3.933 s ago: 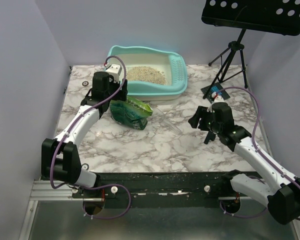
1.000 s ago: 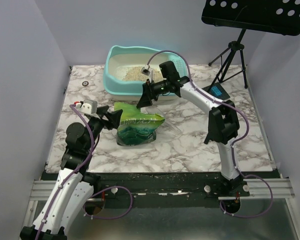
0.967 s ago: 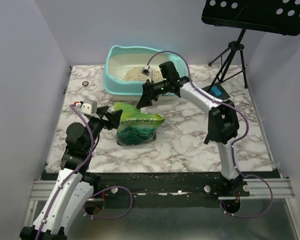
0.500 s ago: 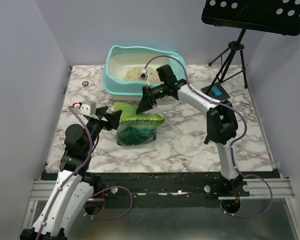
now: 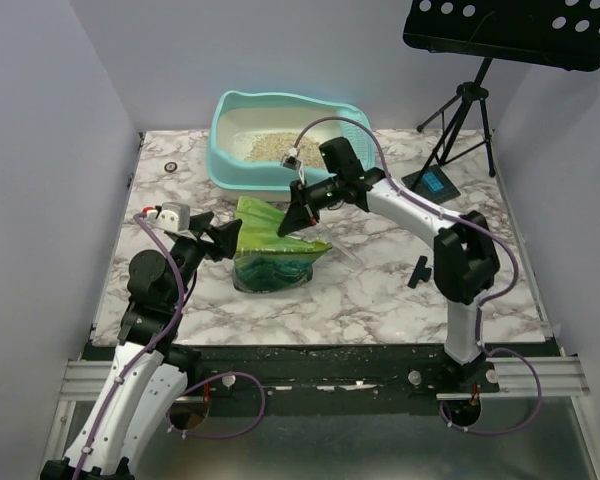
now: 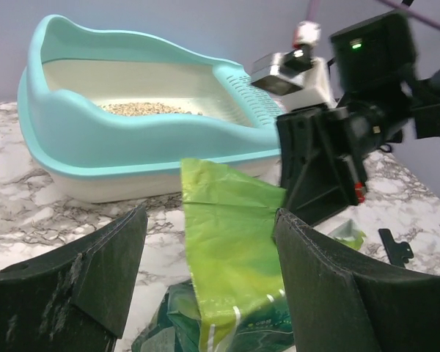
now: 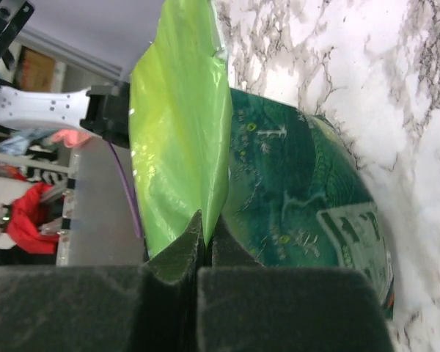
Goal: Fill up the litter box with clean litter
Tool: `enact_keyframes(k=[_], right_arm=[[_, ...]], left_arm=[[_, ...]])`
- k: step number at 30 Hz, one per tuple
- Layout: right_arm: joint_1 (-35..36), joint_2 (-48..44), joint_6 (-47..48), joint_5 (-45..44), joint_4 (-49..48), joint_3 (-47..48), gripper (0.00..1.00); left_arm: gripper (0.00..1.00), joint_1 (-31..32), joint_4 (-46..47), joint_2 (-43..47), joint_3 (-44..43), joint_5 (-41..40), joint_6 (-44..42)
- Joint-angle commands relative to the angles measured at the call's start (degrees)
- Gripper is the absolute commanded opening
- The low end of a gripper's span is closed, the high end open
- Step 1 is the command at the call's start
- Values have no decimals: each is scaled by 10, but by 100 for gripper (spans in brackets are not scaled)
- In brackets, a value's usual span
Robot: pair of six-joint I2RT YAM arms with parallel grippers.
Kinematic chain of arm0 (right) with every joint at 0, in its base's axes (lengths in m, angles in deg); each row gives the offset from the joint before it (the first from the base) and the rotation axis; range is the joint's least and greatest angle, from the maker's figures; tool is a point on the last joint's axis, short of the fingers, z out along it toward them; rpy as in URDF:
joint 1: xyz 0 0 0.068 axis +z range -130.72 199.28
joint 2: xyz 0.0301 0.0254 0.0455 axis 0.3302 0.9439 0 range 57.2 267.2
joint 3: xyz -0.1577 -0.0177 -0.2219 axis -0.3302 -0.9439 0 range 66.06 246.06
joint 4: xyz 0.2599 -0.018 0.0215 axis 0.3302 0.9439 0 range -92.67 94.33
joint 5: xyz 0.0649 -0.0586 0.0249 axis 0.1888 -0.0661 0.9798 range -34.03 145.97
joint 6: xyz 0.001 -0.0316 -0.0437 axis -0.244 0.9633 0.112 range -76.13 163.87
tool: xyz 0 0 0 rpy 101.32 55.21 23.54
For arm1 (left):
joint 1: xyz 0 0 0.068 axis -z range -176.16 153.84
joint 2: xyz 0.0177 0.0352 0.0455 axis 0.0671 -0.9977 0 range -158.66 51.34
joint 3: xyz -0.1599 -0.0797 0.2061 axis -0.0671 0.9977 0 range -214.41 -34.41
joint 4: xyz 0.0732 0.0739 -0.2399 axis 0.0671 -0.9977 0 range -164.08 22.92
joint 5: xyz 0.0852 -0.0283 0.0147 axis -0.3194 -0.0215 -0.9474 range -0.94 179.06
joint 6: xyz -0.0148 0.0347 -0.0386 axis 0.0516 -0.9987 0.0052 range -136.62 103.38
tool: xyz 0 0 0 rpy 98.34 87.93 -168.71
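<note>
The turquoise litter box [image 5: 242, 172] stands at the back of the marble table, with a thin patch of pale litter [image 5: 260, 146] inside. The green pouch of clean litter [image 5: 272, 255] lies in front of it. My right gripper [image 5: 292, 215] is shut on the pouch's light-green top flap [image 7: 180, 132], and the flap is pinched up off the pouch. In the right wrist view the jaws [image 7: 207, 224] meet on the foil. My left gripper [image 5: 225, 238] is open at the pouch's left side. In its own view the raised flap [image 6: 231, 235] stands between its fingers, touching neither.
The box's right end is a built-in slotted ledge. A tripod music stand [image 5: 460, 120] and a small blue-screened device [image 5: 435, 183] are at the back right. A clear plastic piece [image 5: 335, 245] lies right of the pouch. Purple walls close in the left and back.
My right gripper came in from the right side of the table to the pouch and shut on its top flap, which now stands up. The left arm moved and rose.
</note>
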Motion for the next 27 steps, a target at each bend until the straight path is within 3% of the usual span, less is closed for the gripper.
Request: enact_keyframes(k=[1,5,11,15,21,27], right_arm=[[21,-131,48,-87,-51,-73,0],[49,-235,77,-175,-79,-132,0],[109,-292,134,-304,-69,-174,0],[138,-290,165,-364,-29,-160,0],[147,-297,179,-364,1,-146,0],[150,-320,192,-370,22,-167,0]], left_arm=[[78,1,-8,4,-22,-16,-22],[78,1,-29,-22,-47,9,-47],[78,7,-89,-85,-140,108,-106],[81,63,-190,-119,-231,166,-234],[82,179,-373,-182,-302,119,-382],[82,235,-412,-173,-294,11,-438]])
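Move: The litter bag's middle sits about 7 cm to the left gripper's right, 2 cm ahead and some 20 cm below. From the right gripper, already shut on the bag's light-green top flap, that middle is about 4 cm back, 1 cm left and 12 cm down. The litter box stands some 23 cm ahead of the right gripper, 1 cm to its right and 10 cm lower; the clear scoop lies level with it, 12 cm to the right and 19 cm down. Keep the right gripper clamped on the bag's flap, draw it up about 7 cm and back 6 cm, then hold there while rolling it some 40 degrees. Bring the open left gripper about 9 cm to the right and 5 cm back, arching up and then dipping over the bag's top beside the right fingers, rolling its left side up and swinging clockwise, each about 35 degrees; don't close it. ##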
